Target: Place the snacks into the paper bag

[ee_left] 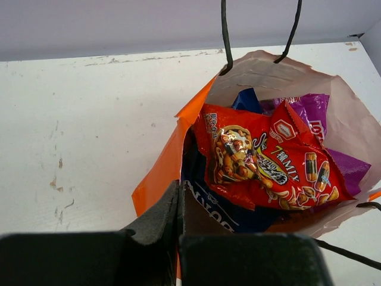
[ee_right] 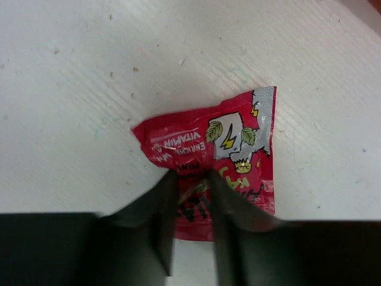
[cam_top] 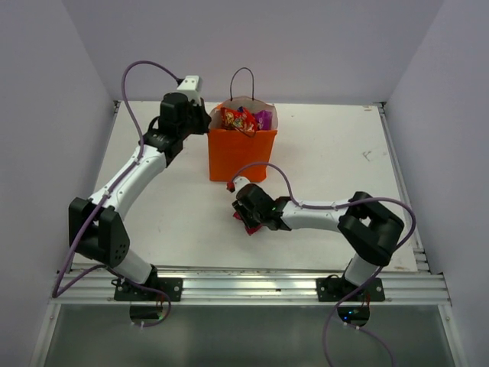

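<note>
The orange paper bag [cam_top: 241,157] stands upright at the back middle of the table. My left gripper [cam_top: 203,122] is shut on the rim of its left wall [ee_left: 159,173], its tips [ee_left: 178,192] pressed together over the paper. Inside lie a red-yellow packet [ee_left: 268,161], a purple bag [ee_left: 312,113], a blue bag [ee_left: 245,100] and a dark packet [ee_left: 217,211] underneath. In front of the bag, a small pink-red packet [ee_right: 238,143] lies flat on the table. My right gripper [ee_right: 190,182] is down on it, blurred jaws partly apart astride its middle [cam_top: 246,220].
The bag's thin black back handle loops up above its mouth. Purple cables arc over both arms [cam_top: 263,170]. White walls close in the table on the left, back and right. A metal rail [cam_top: 252,287] runs along the near edge.
</note>
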{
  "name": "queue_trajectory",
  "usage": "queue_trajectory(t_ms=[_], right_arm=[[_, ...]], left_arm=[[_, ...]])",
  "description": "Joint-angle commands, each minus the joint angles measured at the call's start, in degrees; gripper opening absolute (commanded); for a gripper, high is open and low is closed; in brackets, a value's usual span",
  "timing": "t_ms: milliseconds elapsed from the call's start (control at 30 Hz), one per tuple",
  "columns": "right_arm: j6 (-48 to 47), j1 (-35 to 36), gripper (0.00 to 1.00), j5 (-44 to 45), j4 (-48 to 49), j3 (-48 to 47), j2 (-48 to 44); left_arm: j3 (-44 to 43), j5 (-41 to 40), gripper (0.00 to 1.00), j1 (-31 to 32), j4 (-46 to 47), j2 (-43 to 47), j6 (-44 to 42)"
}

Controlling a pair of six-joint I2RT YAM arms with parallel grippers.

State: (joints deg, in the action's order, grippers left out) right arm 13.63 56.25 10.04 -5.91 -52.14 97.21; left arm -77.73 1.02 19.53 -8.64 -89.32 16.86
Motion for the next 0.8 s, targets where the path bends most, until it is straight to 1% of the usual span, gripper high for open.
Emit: queue_trajectory(t_ms=[0,33,67,100,133,200,233,267,300,333,367,400,433,467,500,533,600,667,767], right_arm=[[2.11,0.35,0.2,3.58,-1.03,-0.33,2.72],[2.02,0.35,0.09,4.01,-2.42,-0.42,2.46],[2.1,0.35,0.02,4.28,-3.39,-0.42,1.94],[2.1,0.35,0.0,4.46,-4.1,-0.24,1.15],[2.02,0.44,0.0,4.46,-5.76,0.1,-0.08],[1.58,0.53,0.0,4.72,-7.96,0.11,-5.87],[1.49,0.62,0.0,4.72,-11.89,-1.11,-8.15],[1.58,0.62,0.0,5.24,-14.45,-2.43,-13.4],[2.1,0.79,0.0,5.6,-17.44,-4.27,-15.88],[2.28,0.79,0.0,5.95,-23.21,-8.72,-18.26],[2.8,0.88,0.0,7.17,-25.88,-11.47,-22.72],[2.98,0.79,0.0,7.88,-27.99,-14.1,-24.24],[2.81,0.88,0.0,9.19,-32.54,-20.57,-25.39],[1.76,0.88,0.0,11.82,-34.67,-24.03,-26.01],[0.71,0.88,0.0,13.49,-36.26,-30.67,-25.76],[-0.43,0.88,0.0,14.64,-38.19,-33.52,-25.41],[-5.7,0.62,0.0,19.02,-36.9,-37.49,-23.57],[-11.04,-0.26,0.0,20.01,-31.55,-40.66,-21.55],[-13.19,-4.99,0.0,14.93,-22.59,-43.04,-16.01]], left_arm=[[0.39,-0.75,0.0,-0.37,2.14,3.1,-1.66],[0.3,-0.75,0.0,-0.37,2.31,3.01,-1.57],[0.3,-0.75,0.0,-0.37,2.4,2.92,-1.57],[0.22,-0.75,0.0,-0.37,2.49,2.83,-1.57],[0.21,-0.75,0.0,-0.37,2.67,2.83,-1.48],[0.21,-0.58,0.0,-0.37,2.93,2.48,-1.13],[0.13,-0.49,0.0,-0.37,3.11,2.31,-0.87],[0.04,-0.4,0.0,-0.46,3.19,2.31,-0.69],[0.04,-0.4,0.0,-0.37,3.2,2.22,-0.69],[-0.05,-0.4,0.0,-0.37,3.37,2.22,-0.52],[-0.05,-0.58,0.0,-0.37,3.28,2.13,-0.51],[-0.14,-0.58,0.0,-0.46,3.37,2.13,-0.51],[-0.14,-0.75,0.0,-0.46,3.37,2.13,-0.43],[-0.22,-0.75,0.0,-0.37,3.37,2.13,-0.43],[-0.31,-0.67,0.0,-0.37,3.37,2.13,-0.43],[-0.57,-0.75,0.0,-0.37,3.37,2.13,-0.34],[-0.75,-0.75,0.0,-0.37,3.2,2.04,-0.43],[-1.1,-0.75,0.0,-0.37,3.2,2.04,-0.51],[-1.28,-0.75,0.0,-0.37,3.02,2.04,-0.6]])
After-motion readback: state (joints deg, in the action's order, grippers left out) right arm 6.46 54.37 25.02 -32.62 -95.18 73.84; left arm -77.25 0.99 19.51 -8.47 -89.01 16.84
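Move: The last small red packet lies on the table right at the right fingertips, its middle about 1 cm ahead, 1 cm left and 1 cm below. The orange paper bag stands roughly 21 cm ahead of the right hand and 1 cm to its left, its middle about 10 cm higher. From the left hand, which is at the bag's rim, the packet lies some 21 cm back, 11 cm right and 25 cm below. The right hand closes on the red packet, then lifts it about 40 cm, tilting the fingers up some 40 degrees. ##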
